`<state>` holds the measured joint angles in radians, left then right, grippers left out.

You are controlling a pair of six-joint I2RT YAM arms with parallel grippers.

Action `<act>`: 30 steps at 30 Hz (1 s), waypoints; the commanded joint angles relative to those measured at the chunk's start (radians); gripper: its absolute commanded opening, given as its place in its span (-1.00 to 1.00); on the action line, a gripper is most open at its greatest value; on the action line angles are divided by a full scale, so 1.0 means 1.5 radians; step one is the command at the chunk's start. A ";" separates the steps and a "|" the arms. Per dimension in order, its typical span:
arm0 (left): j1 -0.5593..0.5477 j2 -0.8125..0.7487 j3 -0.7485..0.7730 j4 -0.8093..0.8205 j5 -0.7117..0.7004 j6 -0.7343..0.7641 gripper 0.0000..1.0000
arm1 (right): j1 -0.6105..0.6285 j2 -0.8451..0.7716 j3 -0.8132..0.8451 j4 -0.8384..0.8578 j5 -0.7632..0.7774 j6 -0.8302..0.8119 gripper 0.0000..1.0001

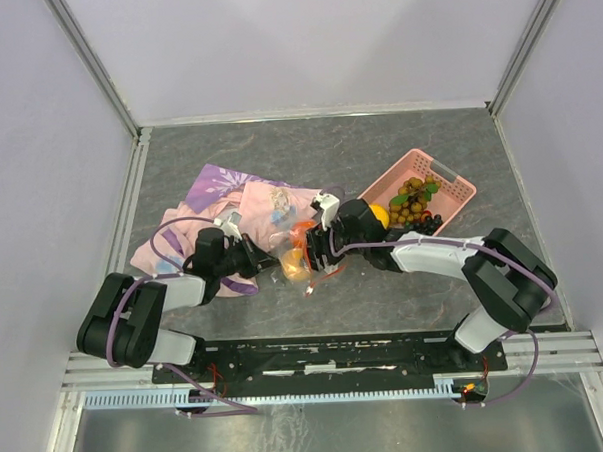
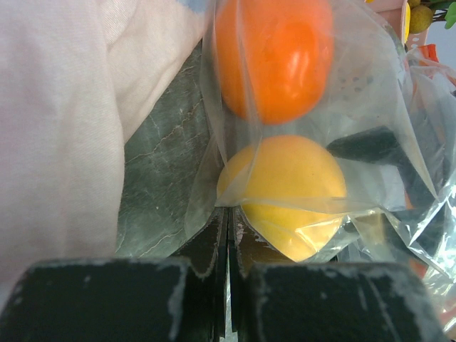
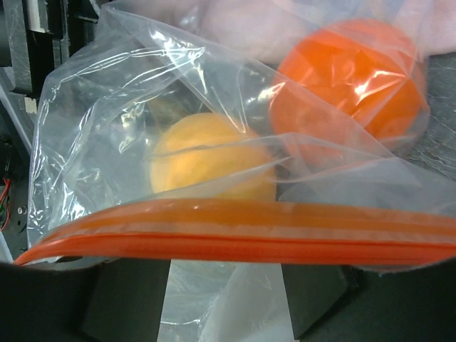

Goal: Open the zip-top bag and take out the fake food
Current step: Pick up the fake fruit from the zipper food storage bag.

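Note:
The zip-top bag [image 1: 291, 258] lies between my two grippers on the dark table, clear, with its orange-red zip strip [image 3: 235, 229] running across the right wrist view. Inside it are fake food pieces: an orange ball [image 3: 353, 78] [image 2: 274, 57] and a yellow-orange fruit [image 3: 210, 157] [image 2: 285, 185]. My left gripper [image 2: 229, 214] [image 1: 259, 258] is shut on the bag's clear edge at the end away from the strip. At the strip end, my right gripper [image 3: 224, 285] [image 1: 318, 247] stands open, fingers [image 3: 125, 299] wide apart below the strip, with loose film between them.
A pink perforated basket [image 1: 448, 177] at the right holds grape bunches [image 1: 413, 206] and a yellow fruit [image 1: 379, 215]. A pink-purple patterned cloth [image 1: 225, 194] lies bunched behind and left of the bag, close beside the left gripper.

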<state>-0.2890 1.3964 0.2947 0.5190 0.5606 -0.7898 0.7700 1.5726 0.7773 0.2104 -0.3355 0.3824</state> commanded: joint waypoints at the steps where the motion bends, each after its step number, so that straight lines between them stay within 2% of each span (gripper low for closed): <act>1: 0.001 0.002 0.019 0.014 0.017 0.027 -0.95 | 0.014 0.013 0.030 0.021 -0.004 0.005 0.44; 11: 0.000 0.004 0.020 0.015 0.021 0.026 -0.95 | 0.038 0.034 0.049 -0.001 0.006 -0.014 0.64; 17: -0.001 0.007 0.021 0.016 0.024 0.025 -0.95 | 0.058 0.058 0.070 -0.025 0.015 -0.028 0.68; 23: -0.002 0.007 0.020 0.016 0.025 0.025 -0.95 | 0.080 0.083 0.082 -0.046 0.044 -0.043 0.83; 30: -0.007 0.015 0.023 0.019 0.032 0.024 -0.95 | 0.095 0.111 0.103 -0.057 0.072 -0.050 0.87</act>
<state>-0.2890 1.4082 0.2966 0.5091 0.5659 -0.7872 0.8913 1.7107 0.8742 0.1368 -0.2584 0.3305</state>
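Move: The peach still in the bag lies about 5 cm to the left of my right hand, 1 cm nearer my base and some 4 cm lower. The orange fruit sits about 7 cm farther out than the peach and 1 cm to the right of it. The bag's orange zip edge runs just above my right fingertips, about 1 cm to the left. From my left hand, the peach is roughly 5 cm to the right and 1 cm down. I work my half-open right hand in under the zip edge towards the peach, opening the fingers nearly all the way. It goes left and back first, then more steeply down, about 5 cm in all, the fingertips tipping down some 10 degrees. My left hand stays put, still pinching the bag's film beside the peach. ##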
